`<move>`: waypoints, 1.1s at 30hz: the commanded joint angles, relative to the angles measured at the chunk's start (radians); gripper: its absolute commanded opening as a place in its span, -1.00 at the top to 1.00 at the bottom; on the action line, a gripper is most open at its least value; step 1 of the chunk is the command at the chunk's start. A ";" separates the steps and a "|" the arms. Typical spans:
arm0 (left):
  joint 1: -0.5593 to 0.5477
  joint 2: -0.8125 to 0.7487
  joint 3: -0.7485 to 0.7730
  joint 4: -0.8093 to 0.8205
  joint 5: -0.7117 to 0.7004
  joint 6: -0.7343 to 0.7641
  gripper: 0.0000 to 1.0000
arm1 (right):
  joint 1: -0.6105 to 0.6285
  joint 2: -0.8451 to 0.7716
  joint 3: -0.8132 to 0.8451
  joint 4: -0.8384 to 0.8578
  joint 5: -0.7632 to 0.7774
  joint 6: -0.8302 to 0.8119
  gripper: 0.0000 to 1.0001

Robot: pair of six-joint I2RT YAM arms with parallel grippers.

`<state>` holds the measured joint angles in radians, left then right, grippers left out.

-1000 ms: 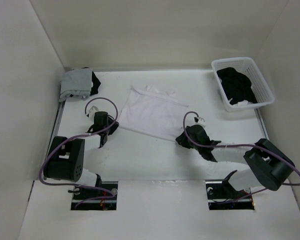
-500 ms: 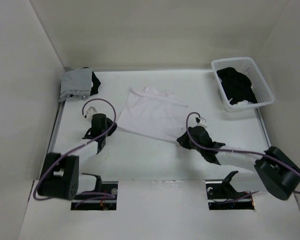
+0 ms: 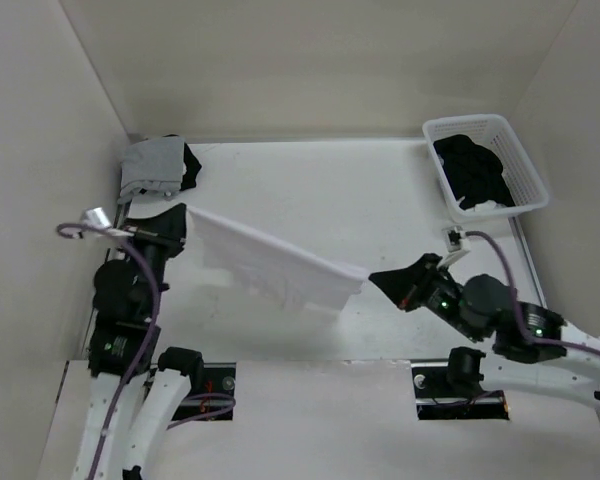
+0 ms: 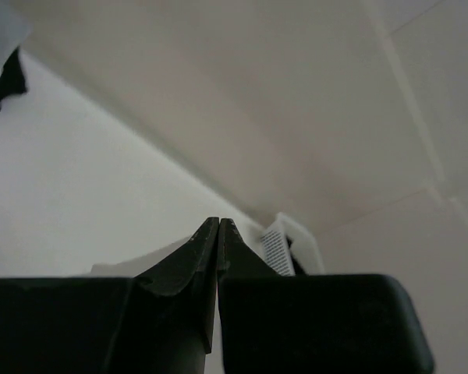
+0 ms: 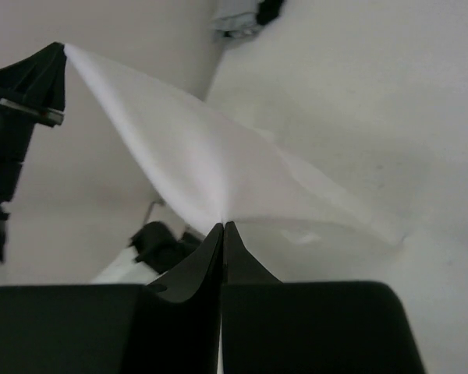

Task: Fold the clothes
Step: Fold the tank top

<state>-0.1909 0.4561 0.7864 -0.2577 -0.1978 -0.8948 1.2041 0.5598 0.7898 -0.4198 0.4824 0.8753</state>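
A pale pink-white garment [image 3: 270, 265] hangs in the air, stretched tight between both grippers above the near half of the table. My left gripper [image 3: 185, 212] is shut on its left corner, and my right gripper [image 3: 370, 275] is shut on its right corner. In the right wrist view the cloth [image 5: 195, 156] fans out from my shut right gripper [image 5: 222, 226] and runs to the left gripper [image 5: 58, 54] at the upper left. The left wrist view shows the left gripper [image 4: 218, 222] closed tip to tip, with most of the cloth hidden behind the fingers.
A grey garment [image 3: 150, 165] lies folded at the back left corner with a black one [image 3: 190, 165] beside it. A white lattice basket [image 3: 520, 150] at the back right holds black clothes [image 3: 470, 170]. White walls enclose the table [image 3: 380, 190] on three sides.
The garment lay flat on the table; both grippers closed on its near corners, lifted it and pulled slightly apart, so it now hangs stretched.
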 commanded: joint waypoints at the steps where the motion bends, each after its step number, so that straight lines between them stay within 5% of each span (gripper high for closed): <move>1: -0.006 -0.053 0.186 -0.116 -0.038 0.069 1.00 | 0.181 0.008 0.175 -0.183 0.214 -0.028 1.00; 5: -0.011 -0.063 0.254 -0.170 -0.034 0.083 1.00 | 0.378 0.074 0.298 -0.227 0.349 -0.033 1.00; 8: -0.017 -0.051 0.205 -0.187 -0.025 0.066 1.00 | 0.368 0.101 0.301 -0.224 0.316 -0.027 1.00; 14: -0.023 -0.028 0.009 -0.195 -0.020 0.034 1.00 | 0.090 0.069 0.087 -0.119 0.008 0.014 0.99; 18: -0.008 0.076 -0.185 -0.059 -0.003 -0.016 1.00 | -0.293 0.133 -0.114 0.059 -0.316 -0.021 1.00; 21: -0.002 0.298 -0.245 0.168 -0.017 -0.038 1.00 | -0.571 0.285 -0.162 0.232 -0.500 -0.100 1.00; 28: -0.008 0.921 -0.018 0.517 0.015 -0.064 1.00 | -0.812 0.831 0.099 0.407 -0.591 -0.212 1.00; 33: 0.012 1.133 0.154 0.540 0.061 -0.092 1.00 | -0.884 1.087 0.288 0.414 -0.600 -0.223 1.00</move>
<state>-0.1963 1.5627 0.8433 0.1394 -0.1673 -0.9524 0.3565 1.5826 0.9825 -0.0994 -0.0799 0.6910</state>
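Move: My hands keep the tank top's two corners pinched high in the air. The bare table middle where it's going lies about 6 cm ahead of my left hand, 17 cm right and 35 cm below; from my right hand that's some 14 cm ahead, 13 cm left and 28 cm below. The grey pile is roughly 30 cm ahead of my left hand and 14 cm left; the white basket 38 cm ahead of my right hand, 29 cm right. I finish the upswing, both hands rising another 10 cm or so while easing back, then swing the tank top down and forward together over the table middle: the left drops some 37 cm and the right 27, each reaching well over 25 cm forward, nearly level at the last. The fingers tip downward on the way and keep both corners pinched. ##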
